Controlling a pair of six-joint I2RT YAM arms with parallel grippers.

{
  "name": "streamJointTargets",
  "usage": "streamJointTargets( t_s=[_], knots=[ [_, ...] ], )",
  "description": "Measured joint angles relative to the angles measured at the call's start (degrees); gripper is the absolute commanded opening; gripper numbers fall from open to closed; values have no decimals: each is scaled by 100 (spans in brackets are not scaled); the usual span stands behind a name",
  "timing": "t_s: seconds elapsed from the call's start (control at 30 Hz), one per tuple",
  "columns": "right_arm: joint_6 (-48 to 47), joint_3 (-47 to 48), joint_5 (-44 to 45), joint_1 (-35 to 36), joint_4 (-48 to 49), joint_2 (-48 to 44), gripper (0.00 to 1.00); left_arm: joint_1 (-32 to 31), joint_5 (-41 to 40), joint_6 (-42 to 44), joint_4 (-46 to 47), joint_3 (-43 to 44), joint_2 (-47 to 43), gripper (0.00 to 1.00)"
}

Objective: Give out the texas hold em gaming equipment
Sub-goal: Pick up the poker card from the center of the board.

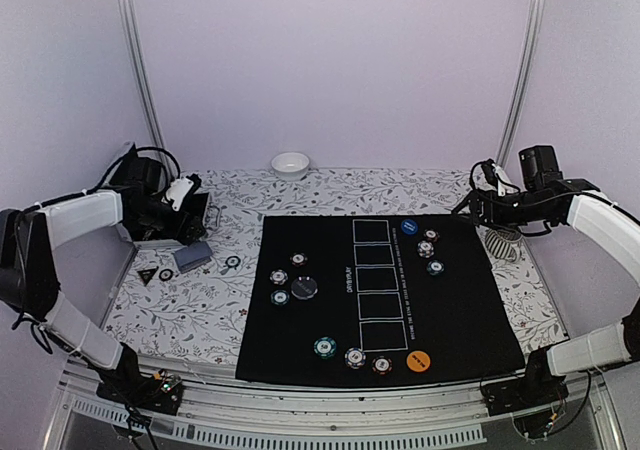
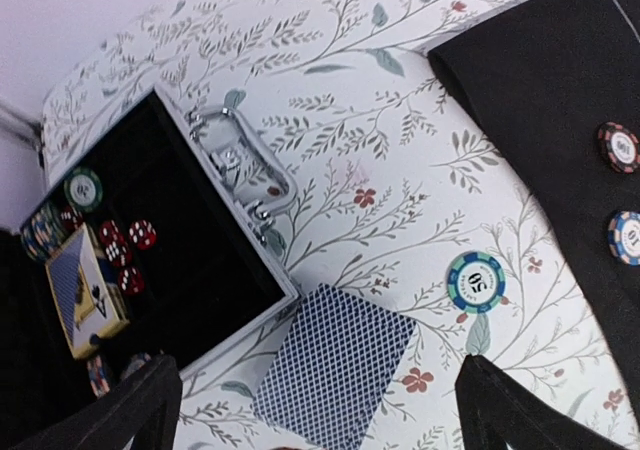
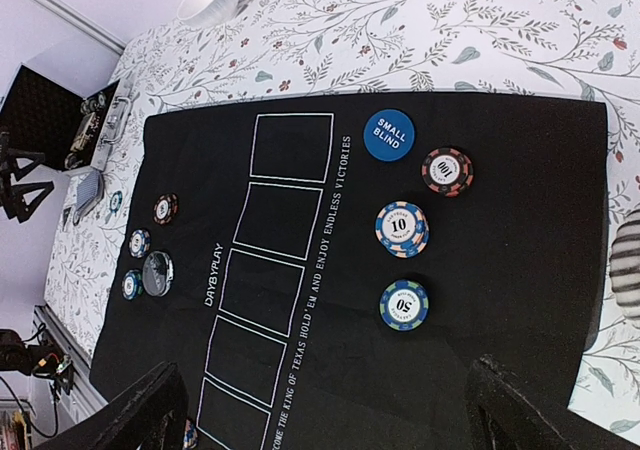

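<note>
A blue-backed deck of playing cards (image 2: 335, 365) (image 1: 192, 257) lies on the floral cloth beside the open case. My left gripper (image 2: 320, 425) (image 1: 190, 232) hangs open just above it, one finger on each side, touching nothing. A green-and-blue poker chip (image 2: 476, 282) lies on the cloth close by. My right gripper (image 3: 330, 420) (image 1: 478, 208) is open and empty over the black mat (image 1: 460, 310). Near it on the mat are the blue button disc (image 3: 388, 135) and three chip stacks (image 3: 402, 228). Other chips (image 1: 280, 276), a dark disc (image 1: 304, 288) and an orange disc (image 1: 418, 361) also lie on the mat.
The open black case (image 2: 190, 230) at the far left holds chips, red dice and a card box. A white bowl (image 1: 290, 164) stands at the back. A striped grey-white object (image 1: 503, 242) sits at the mat's right edge. Two small dark tokens (image 1: 156, 275) lie on the cloth.
</note>
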Motion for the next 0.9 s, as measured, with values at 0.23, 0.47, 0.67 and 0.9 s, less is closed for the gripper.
streamJointTargets(
  t_s=[0.23, 0.47, 0.67, 0.9],
  knots=[
    [0, 0, -42, 0, 7, -94, 99, 254, 977, 1285, 361, -186, -72, 98],
    [0, -70, -87, 0, 52, -210, 99, 614, 1246, 2011, 127, -20, 634, 98],
    [2, -118, -103, 0, 70, -234, 99, 625, 1086, 2389, -48, -13, 835, 98],
    [0, -122, -125, 0, 111, -234, 99, 640, 979, 2717, -286, 9, 946, 98]
  ],
)
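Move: The blue-backed deck of poker cards lies almost straight under the left hand, about 2 cm ahead and 12 below. Seen from that hand, the open black case is some 12 cm ahead and 4 to the left, the loose 50 chip about 1 ahead and 9 to the right, and a dark chip about 3 back and 6 to the left. From the right hand the deck is level ahead, roughly 60 cm left and 19 below. Down towards the deck goes the left hand, after a brief rise of about 1 cm with a slight swing right; it then sinks some 7 cm while drifting 3 cm left and easing slightly back. Its wrist turns about 20 degrees clockwise, squaring the wide-open, empty fingers to the deck, and the descent slows without reaching the cards. ##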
